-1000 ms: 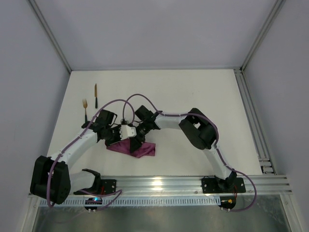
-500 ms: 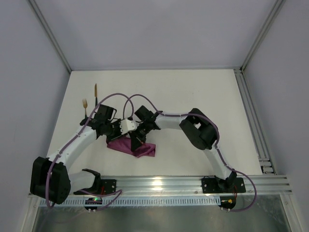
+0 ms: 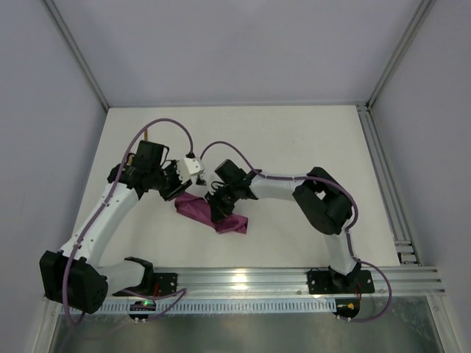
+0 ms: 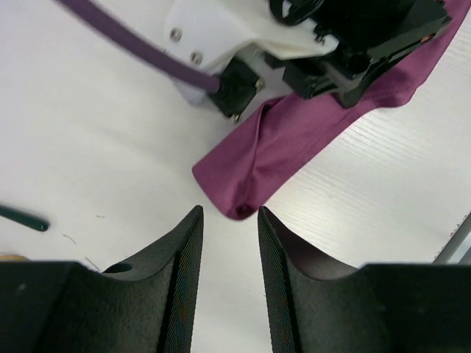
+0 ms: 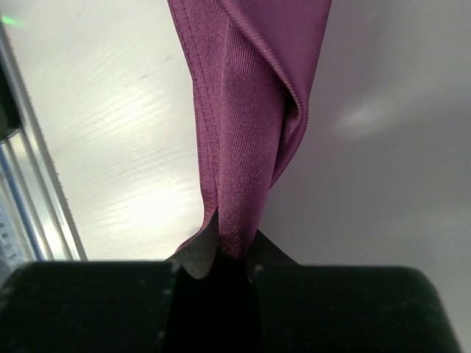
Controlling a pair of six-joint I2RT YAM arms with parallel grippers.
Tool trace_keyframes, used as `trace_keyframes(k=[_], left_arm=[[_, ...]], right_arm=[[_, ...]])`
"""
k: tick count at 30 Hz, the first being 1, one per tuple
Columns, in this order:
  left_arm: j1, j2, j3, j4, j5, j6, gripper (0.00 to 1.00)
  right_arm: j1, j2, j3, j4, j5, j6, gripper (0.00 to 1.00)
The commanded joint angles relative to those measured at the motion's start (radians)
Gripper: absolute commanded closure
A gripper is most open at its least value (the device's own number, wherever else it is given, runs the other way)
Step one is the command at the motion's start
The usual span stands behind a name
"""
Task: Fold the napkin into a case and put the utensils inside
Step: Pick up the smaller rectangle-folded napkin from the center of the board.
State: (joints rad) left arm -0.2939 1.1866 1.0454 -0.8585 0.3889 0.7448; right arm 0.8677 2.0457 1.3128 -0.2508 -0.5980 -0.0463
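The magenta napkin lies bunched in a long crumpled strip on the white table, near the middle. My right gripper is shut on it, and the cloth runs straight out from between the closed fingers. My left gripper stands open just up-left of the napkin's left end. That pointed corner sits right in front of my fingertips with nothing between them. One dark utensil handle shows at the left. In the top view my left arm covers the utensils, except the knife's gold tip and part of the fork's gold head.
The right arm's wrist and white camera housing crowd close above the napkin, with a purple cable across the table. An aluminium rail runs along the near edge and another along the right side. Grey walls enclose the table.
My left gripper let go of the napkin, opened and drew back up. My right gripper closed on the cloth and pulled it a little to the right.
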Motion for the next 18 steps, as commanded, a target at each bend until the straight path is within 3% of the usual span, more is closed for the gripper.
trace_keyframes(k=[1, 5, 14, 15, 18], left_arm=[[0.022, -0.021, 0.031, -0.030, -0.025, -0.073, 0.63], [0.042, -0.022, 0.025, -0.010, -0.051, -0.085, 0.63], [0.065, -0.025, 0.028, 0.018, -0.085, -0.090, 0.63], [0.067, -0.025, 0.028, 0.021, -0.085, -0.090, 0.63], [0.075, -0.025, 0.033, 0.029, -0.087, -0.093, 0.63]], right_arm=[[-0.027, -0.099, -0.047, 0.005, 0.165, -0.004, 0.96], [-0.047, -0.162, -0.110, -0.033, 0.341, -0.017, 0.96], [-0.050, -0.318, -0.224, -0.114, 1.023, -0.038, 0.96], [-0.052, -0.318, -0.230, -0.114, 1.024, -0.038, 0.96], [-0.027, -0.322, -0.248, -0.119, 1.223, -0.040, 0.96]])
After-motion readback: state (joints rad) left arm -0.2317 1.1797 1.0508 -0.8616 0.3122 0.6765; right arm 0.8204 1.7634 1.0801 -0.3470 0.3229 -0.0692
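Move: The right hand still pinches the folded napkin at about its middle, low over the board. The clear middle of the board that it is carried to is some 9 cm ahead and 16 cm to this hand's right, about 2 cm below. For the open left hand, the napkin's middle lies about 12 cm right, 3 cm back and 14 cm below; the fork is roughly 17 cm left and 11 cm ahead, the knife 12 cm left and 20 cm ahead. Keep the right fingers shut on the napkin and sweep it low over the board, some 16 cm right and 9 cm forward, speeding up, away from the left gripper. Swing the wrist about 30 degrees clockwise as it goes, so the fingers turn from pointing left to pointing forward and more steeply down. Ease the open, empty left gripper nearly 3 cm left. ##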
